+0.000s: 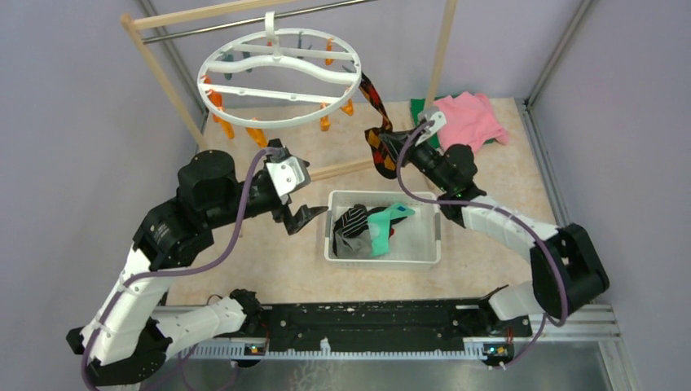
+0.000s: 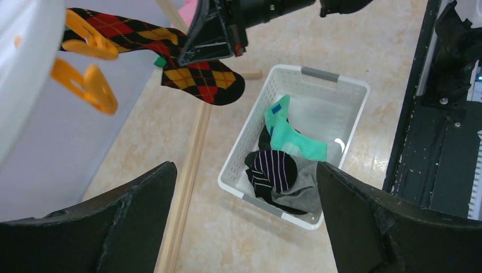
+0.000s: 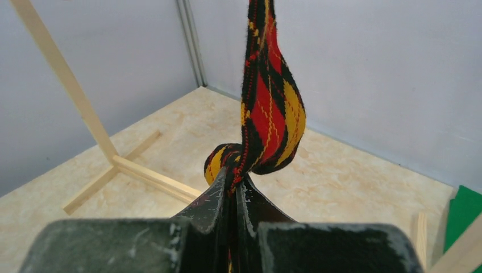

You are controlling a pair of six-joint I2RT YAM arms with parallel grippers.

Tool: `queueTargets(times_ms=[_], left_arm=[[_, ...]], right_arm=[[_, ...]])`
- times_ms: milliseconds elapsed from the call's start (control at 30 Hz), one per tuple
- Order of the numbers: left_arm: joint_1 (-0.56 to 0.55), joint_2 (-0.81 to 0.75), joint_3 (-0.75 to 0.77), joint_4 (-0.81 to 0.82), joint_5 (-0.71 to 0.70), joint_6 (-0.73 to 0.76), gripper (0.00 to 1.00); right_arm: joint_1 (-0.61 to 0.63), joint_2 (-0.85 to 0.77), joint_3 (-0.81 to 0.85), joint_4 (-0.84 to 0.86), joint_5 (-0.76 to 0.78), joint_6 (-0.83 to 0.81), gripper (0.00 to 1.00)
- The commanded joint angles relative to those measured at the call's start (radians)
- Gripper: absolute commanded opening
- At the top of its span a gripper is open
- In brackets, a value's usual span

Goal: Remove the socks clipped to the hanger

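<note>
The white ring hanger (image 1: 281,77) hangs from the rack with orange clips (image 1: 222,122) dangling below it. One red-black-orange argyle sock (image 1: 376,102) stays clipped at its right side and droops down. My right gripper (image 1: 393,148) is shut on that sock's lower part; in the right wrist view the gripper (image 3: 236,182) pinches the argyle sock (image 3: 270,108) tightly. My left gripper (image 1: 297,216) stands open and empty just left of the basket; in its own view the gripper (image 2: 244,216) frames the basket, with the argyle sock (image 2: 199,77) above.
A white slotted basket (image 1: 383,261) in the middle holds a striped sock (image 1: 352,220), a teal sock (image 1: 389,224) and a grey one. Pink cloth (image 1: 468,118) and green cloth (image 1: 418,108) lie at the back right. The wooden rack's post (image 1: 163,77) and base bar (image 1: 338,169) stand behind.
</note>
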Motion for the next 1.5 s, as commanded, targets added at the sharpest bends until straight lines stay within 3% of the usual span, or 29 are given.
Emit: queueTargets(times_ms=[0, 133, 300, 500, 867, 1067, 1367, 1467], left_arm=[[0.000, 0.009, 0.026, 0.067, 0.032, -0.036, 0.99], [0.000, 0.012, -0.006, 0.084, 0.076, -0.078, 0.99], [0.001, 0.042, 0.013, 0.073, 0.136, -0.095, 0.99], [0.001, 0.062, 0.009, 0.012, 0.198, -0.069, 0.99], [0.001, 0.031, -0.010, -0.203, 0.286, 0.087, 0.99], [0.001, -0.026, -0.105, -0.073, 0.213, 0.074, 0.98], [0.001, -0.070, -0.172, 0.044, 0.114, 0.094, 0.75], [0.001, -0.077, -0.177, 0.033, 0.109, 0.117, 0.56]], right_arm=[[0.035, -0.188, -0.082, -0.001, 0.056, -0.003, 0.00], [0.108, -0.309, -0.139, -0.072, 0.053, 0.024, 0.00], [0.318, -0.419, -0.167, -0.192, 0.105, -0.002, 0.00], [0.507, -0.416, -0.138, -0.245, 0.141, -0.017, 0.00], [0.524, -0.399, -0.089, -0.105, 0.021, 0.116, 0.00], [0.524, -0.353, -0.084, 0.002, -0.057, 0.219, 0.00], [0.524, -0.282, -0.078, 0.086, -0.142, 0.339, 0.00], [0.524, -0.275, -0.072, 0.096, -0.148, 0.348, 0.02]])
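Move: Over the table, the argyle sock, pinched in the right fingers, is some 22 cm ahead of the open left hand, 15 cm to its right and 11 cm lower. Counted from the right hand, the waiting left fingers are about 22 cm back, 15 cm left and 11 cm higher; the hanger rim holding the sock is 5 cm ahead, 6 cm left and 18 cm up; the white basket is 14 cm back, 2 cm left and 26 cm below. Pulling the still-clipped sock back about 25 cm, quickly then easing off, the right hand also goes some 10 cm left and ends a little higher, turning 40 degrees counter-clockwise, and presents its pinched part to the left gripper. The left hand sinks about 6 cm, dips back and comes partly forward again, then starts closing its wide-open fingers around the sock beside the right fingertips. ##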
